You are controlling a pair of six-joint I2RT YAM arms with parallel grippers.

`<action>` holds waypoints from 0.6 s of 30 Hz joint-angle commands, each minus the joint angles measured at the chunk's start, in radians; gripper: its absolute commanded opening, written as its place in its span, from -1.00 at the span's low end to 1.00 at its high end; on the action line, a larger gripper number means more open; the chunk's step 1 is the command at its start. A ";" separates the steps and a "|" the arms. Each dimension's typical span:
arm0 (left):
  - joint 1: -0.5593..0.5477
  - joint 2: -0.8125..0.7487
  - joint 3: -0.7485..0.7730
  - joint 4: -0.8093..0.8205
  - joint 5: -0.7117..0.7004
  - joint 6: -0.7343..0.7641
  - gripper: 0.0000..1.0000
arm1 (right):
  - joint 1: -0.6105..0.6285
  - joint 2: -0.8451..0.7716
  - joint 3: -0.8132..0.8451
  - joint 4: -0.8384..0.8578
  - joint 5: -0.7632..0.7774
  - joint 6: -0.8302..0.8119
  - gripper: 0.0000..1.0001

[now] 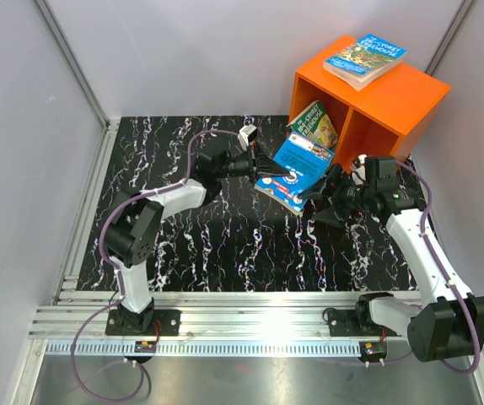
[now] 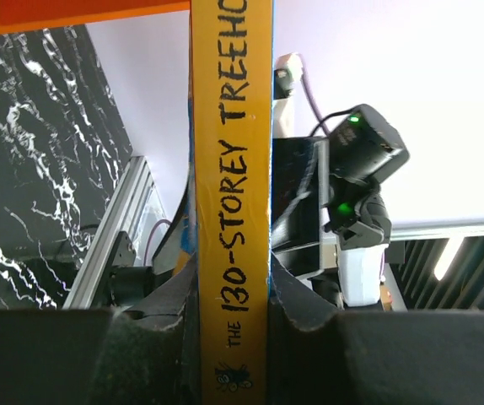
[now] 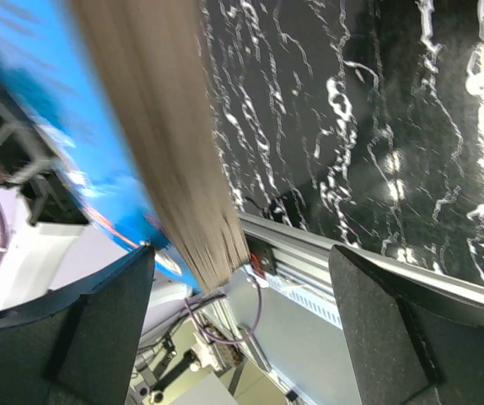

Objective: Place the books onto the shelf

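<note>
A blue book (image 1: 297, 173) with a yellow spine (image 2: 232, 169) hangs tilted in front of the orange shelf (image 1: 411, 105), well above the table. My left gripper (image 1: 263, 167) (image 2: 233, 295) is shut on it at the spine. My right gripper (image 1: 322, 202) (image 3: 242, 278) stands open at the book's other side; the page edge (image 3: 166, 126) lies between its fingers, close to the left finger (image 3: 99, 329). A green book (image 1: 314, 125) leans in the shelf's left compartment. Another book (image 1: 364, 59) lies flat on top of the shelf.
The shelf's right compartment (image 1: 373, 139) shows nothing inside. The black marbled table top (image 1: 225, 245) spreads in front of the arms. Grey walls close the sides and back. An aluminium rail (image 1: 250, 308) runs along the near edge.
</note>
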 commanded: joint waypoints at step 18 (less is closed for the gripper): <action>0.001 -0.116 -0.042 0.209 0.005 -0.146 -1.00 | 0.007 0.026 0.175 0.201 -0.036 0.106 0.74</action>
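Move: The blue book, already pinched in the left hand, has its middle about 3 cm right of that hand, level with it fore and aft, and 2 cm lower. From the empty, open right hand, that middle is some 6 cm ahead, 5 cm left and 4 cm up. The green book in the shelf stands about 17 cm ahead of the right hand and 3 cm right; the shelf's empty compartment is roughly 13 cm ahead and 15 cm right. Both are some 8 cm lower. The left fingers keep their pinch on the blue book while the open right hand reaches up about 7 cm and forward 4 cm, slowing to a stop with its wide-open fingers on either side of the page edge. Its fingertips tip up some 10 degrees; it does not close. The left hand eases up a couple of centimetres and slightly back. ##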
